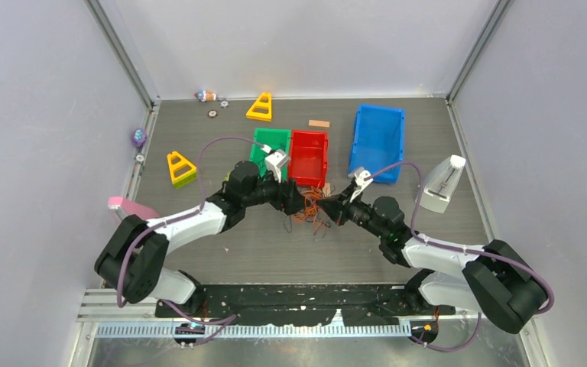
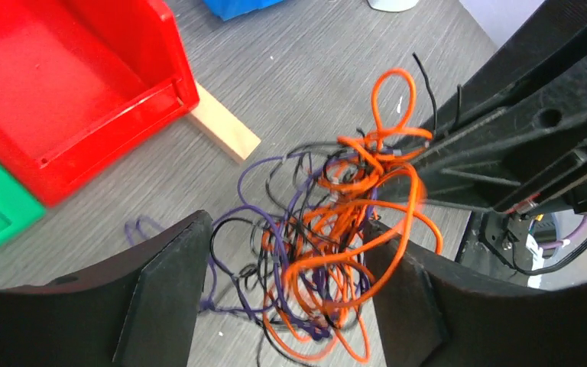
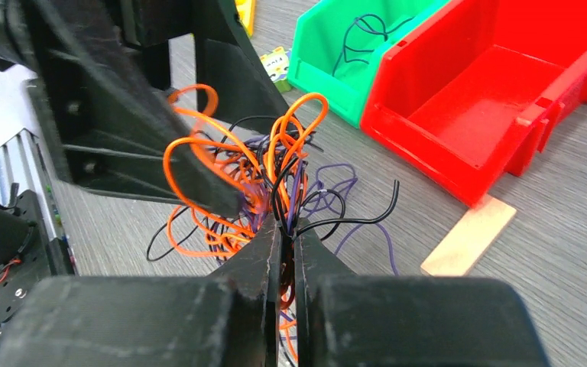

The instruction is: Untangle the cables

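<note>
The cables [image 1: 311, 208] are one tangle of thin orange, black and purple wires on the grey table between my two grippers. My right gripper [image 3: 288, 223] is shut on a few strands of the cables [image 3: 252, 176] and holds the clump up from the right. My left gripper [image 2: 287, 229] is open, one finger on each side of the cables [image 2: 329, 237]. An orange loop hangs over its right finger [image 2: 405, 283]. In the top view the left gripper [image 1: 294, 202] and the right gripper [image 1: 329, 208] meet at the tangle.
A red bin [image 1: 308, 157] and a green bin [image 1: 269, 145] stand just behind the tangle, and a blue bin [image 1: 378, 138] stands further right. A wooden strip [image 2: 225, 130] lies by the red bin. Two yellow triangles [image 1: 181, 168] and a white object [image 1: 442, 183] sit off to the sides.
</note>
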### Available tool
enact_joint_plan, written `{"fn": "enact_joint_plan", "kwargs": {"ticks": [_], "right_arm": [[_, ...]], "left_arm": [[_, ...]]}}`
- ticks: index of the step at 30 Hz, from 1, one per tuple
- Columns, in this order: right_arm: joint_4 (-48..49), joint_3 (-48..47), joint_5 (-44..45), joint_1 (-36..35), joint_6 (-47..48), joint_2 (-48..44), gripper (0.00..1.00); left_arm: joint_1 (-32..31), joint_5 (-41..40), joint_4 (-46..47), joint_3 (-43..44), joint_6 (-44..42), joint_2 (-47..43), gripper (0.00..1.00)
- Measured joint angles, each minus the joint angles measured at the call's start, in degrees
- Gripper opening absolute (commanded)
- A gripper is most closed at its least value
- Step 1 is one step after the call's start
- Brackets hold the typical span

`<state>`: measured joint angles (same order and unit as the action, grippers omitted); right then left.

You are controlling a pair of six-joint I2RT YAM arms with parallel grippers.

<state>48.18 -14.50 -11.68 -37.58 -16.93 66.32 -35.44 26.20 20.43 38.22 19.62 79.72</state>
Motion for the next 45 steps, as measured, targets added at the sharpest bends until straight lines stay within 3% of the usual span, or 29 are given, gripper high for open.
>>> {"fn": "enact_joint_plan", "kwargs": {"ticks": [1, 2, 3, 9, 15, 24, 26, 27, 29, 34, 35, 43, 45], "right_arm": [[0.46, -0.24, -0.72, 0.0, -0.09, 0.55, 0.05], [0.72, -0.44, -1.27, 0.04, -0.13, 0.96, 0.05], [0.87, -0.74, -1.75, 0.04, -0.15, 1.55, 0.05], [-1.92, -1.79, 2.32, 0.07, -0.15, 1.68, 0.05], [-9.09, -3.21, 16.61, -2.97, -3.98, -5.44, 0.06], [-20.72, -2.12, 47.41, -2.86, -15.89, -14.19, 0.09], [-22.16, -0.87, 53.68, -0.85, -15.43, -15.02, 0.22], [-22.27, -0.22, 55.15, -0.15, -14.56, -15.1, 0.37], [-22.12, 0.76, 54.95, 0.28, -11.96, -15.1, 0.47], [-18.56, 2.01, 45.48, 0.31, -4.79, -15.76, 0.59], [-17.03, 2.56, 43.12, 0.28, -3.67, -16.24, 0.68], [-10.38, 4.0, 29.99, 0.26, 1.7, -15.54, 1.0], [-10.38, 2.58, 26.34, 0.26, 2.34, -12.24, 0.96]], "left_arm": [[-0.09, 0.63, 0.87, 0.39, 0.46, 0.96, 0.35], [-0.13, 1.05, 1.27, 0.98, 0.9, 2.05, 0.05], [-0.13, 1.73, 1.36, 1.92, 1.66, 3.41, 0.0], [-0.22, 1.16, 1.57, 3.1, 1.6, 4.46, 0.0], [-0.24, -1.68, 5.07, -1.7, 3.04, -2.54, 0.0], [2.08, -16.31, 4.96, -9.94, 4.02, -14.99, 0.0], [3.78, -19.17, 3.85, -11.06, 3.67, -16.0, 0.0], [4.35, -19.98, 3.48, -11.13, 3.5, -16.02, 0.0], [5.03, -20.39, 3.26, -11.13, 2.97, -16.02, 0.0], [5.05, -16.2, 3.8, -11.13, 1.92, -15.67, 0.0], [5.05, -15.34, 3.96, -11.13, 1.81, -15.52, 0.0], [5.03, -7.63, 4.98, -10.99, 0.94, -13.99, 0.0], [5.03, -6.62, 5.62, -10.99, 0.96, -13.99, 0.0]]}}
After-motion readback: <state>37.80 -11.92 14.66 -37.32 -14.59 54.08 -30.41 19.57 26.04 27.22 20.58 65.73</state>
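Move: The cable tangle hangs between my hands, still pinched in my right fingers: its middle is about 2 cm to the right of my open left hand and 3 cm below it, and about 2 cm to the left of my right hand, 3 cm below. From my left hand, the red bin is some 12 cm ahead and 2 cm right, the green bin 13 ahead and 9 left, and the wooden block 3 ahead and 7 right, all well below. The blue bin lies roughly 16 cm ahead of my right hand and 16 to its right. I shut my left fingers on purple and black strands of the tangle and pull my hands apart: the left goes some 10 cm left, rising, the right about 16 cm to its right and slightly forward, swinging clockwise some 55 degrees. Then my right fingers open wide and let go; that hand comes back about 7 cm left towards the tangle, while the left, still pinching, eases back 3 cm to the right. ##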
